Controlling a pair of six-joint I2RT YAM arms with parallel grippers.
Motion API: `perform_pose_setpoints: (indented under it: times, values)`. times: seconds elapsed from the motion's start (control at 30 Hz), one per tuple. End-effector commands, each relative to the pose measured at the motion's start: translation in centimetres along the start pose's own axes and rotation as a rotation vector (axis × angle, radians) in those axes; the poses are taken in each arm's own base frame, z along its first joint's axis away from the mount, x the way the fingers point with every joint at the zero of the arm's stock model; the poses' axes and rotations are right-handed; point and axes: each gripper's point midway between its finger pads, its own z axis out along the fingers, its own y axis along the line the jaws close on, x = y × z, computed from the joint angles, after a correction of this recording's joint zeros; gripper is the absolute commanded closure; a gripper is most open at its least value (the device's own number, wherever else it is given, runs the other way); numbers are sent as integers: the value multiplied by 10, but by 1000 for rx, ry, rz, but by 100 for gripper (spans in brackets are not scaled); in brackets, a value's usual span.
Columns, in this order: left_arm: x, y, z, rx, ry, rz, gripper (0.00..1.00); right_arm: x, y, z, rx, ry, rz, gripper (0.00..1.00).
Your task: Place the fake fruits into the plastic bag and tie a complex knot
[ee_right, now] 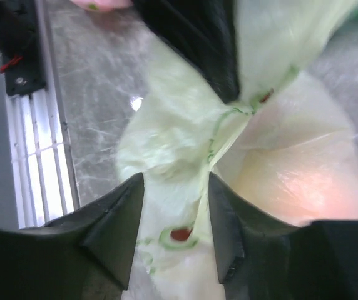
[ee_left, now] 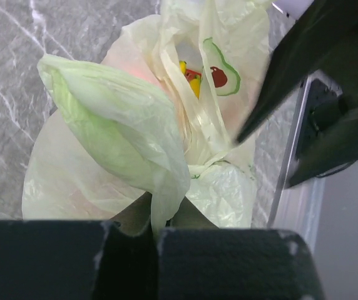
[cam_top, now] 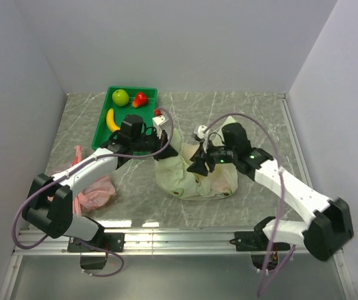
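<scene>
The pale green plastic bag (cam_top: 194,181) sits mid-table, bulging, with yellow and red fruit (ee_left: 191,78) showing through its mouth. My left gripper (cam_top: 161,144) is at the bag's left top, shut on a twisted handle strip (ee_left: 154,226). My right gripper (cam_top: 199,164) is at the bag's top centre, open, its fingers straddling gathered bag plastic (ee_right: 174,187) without pinching it. A green apple (cam_top: 121,97), a red fruit (cam_top: 140,99) and a banana (cam_top: 112,120) lie in the green tray (cam_top: 104,134). A small red fruit (cam_top: 158,112) lies at the tray's right edge.
A crumpled pink bag (cam_top: 92,190) lies under my left arm at the table's left. The metal rail (cam_top: 179,234) runs along the near edge. Grey walls close in the left, back and right sides.
</scene>
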Motion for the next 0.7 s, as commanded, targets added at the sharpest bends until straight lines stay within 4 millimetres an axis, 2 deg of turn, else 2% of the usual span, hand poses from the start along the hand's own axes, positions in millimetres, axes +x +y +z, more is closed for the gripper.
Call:
perform_pose_setpoints:
  times: [0.0, 0.03, 0.13, 0.2, 0.23, 0.27, 0.37, 0.4, 0.43, 0.5, 0.67]
  values:
    - [-8, -5, 2, 66, -13, 120, 100, -23, 25, -32, -19, -33, -90, 43]
    - [-8, -5, 2, 68, -11, 118, 100, -15, 30, -37, -22, -4, -74, 40]
    - [-8, -5, 4, 84, -9, 155, 100, -9, 39, -55, 2, 6, -67, 39]
    - [-10, -4, 5, 91, -12, 165, 100, -12, 42, -72, 45, -36, -32, 39]
    - [-11, -5, 6, 94, -12, 164, 100, -13, 38, -79, 80, -59, -11, 37]
    - [-12, -5, 5, 94, -13, 166, 100, -12, 25, -93, 144, -89, 30, 35]
    - [-10, -4, 5, 94, 0, 163, 100, -10, 5, -115, 232, -137, 137, 32]
    - [-10, -4, 5, 94, 1, 169, 100, -6, -14, -129, 313, -163, 205, 31]
    - [-12, -5, 5, 95, -4, 172, 100, -8, -25, -135, 359, -189, 217, 27]
    - [-13, -6, 5, 100, -7, 176, 100, 6, -48, -142, 447, -200, 290, 23]
    - [-15, -7, 5, 120, -13, 215, 100, 11, -69, -122, 369, -242, 287, 16]
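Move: Reaching for the bag's right handle, the empty right hand has it about 14 cm ahead, 11 cm to its right and slightly lower. The fruit-filled bag body lies some 12 cm below this hand, about 3 cm ahead and 1 cm left; the left handle is roughly 11 cm left and 5 cm ahead, at its height. For the left hand, which pinches the left handle, the right handle is about 10 cm ahead and 22 cm right. Drawing up and back a few centimetres first, the right hand then swings some 14 cm right and back out forward, towards the bag's right handle, sinking a little at the end. It turns about 30 degrees clockwise and its fingers open from half to wide. The left hand keeps its pinch on the left handle, dipping about 1 cm. ##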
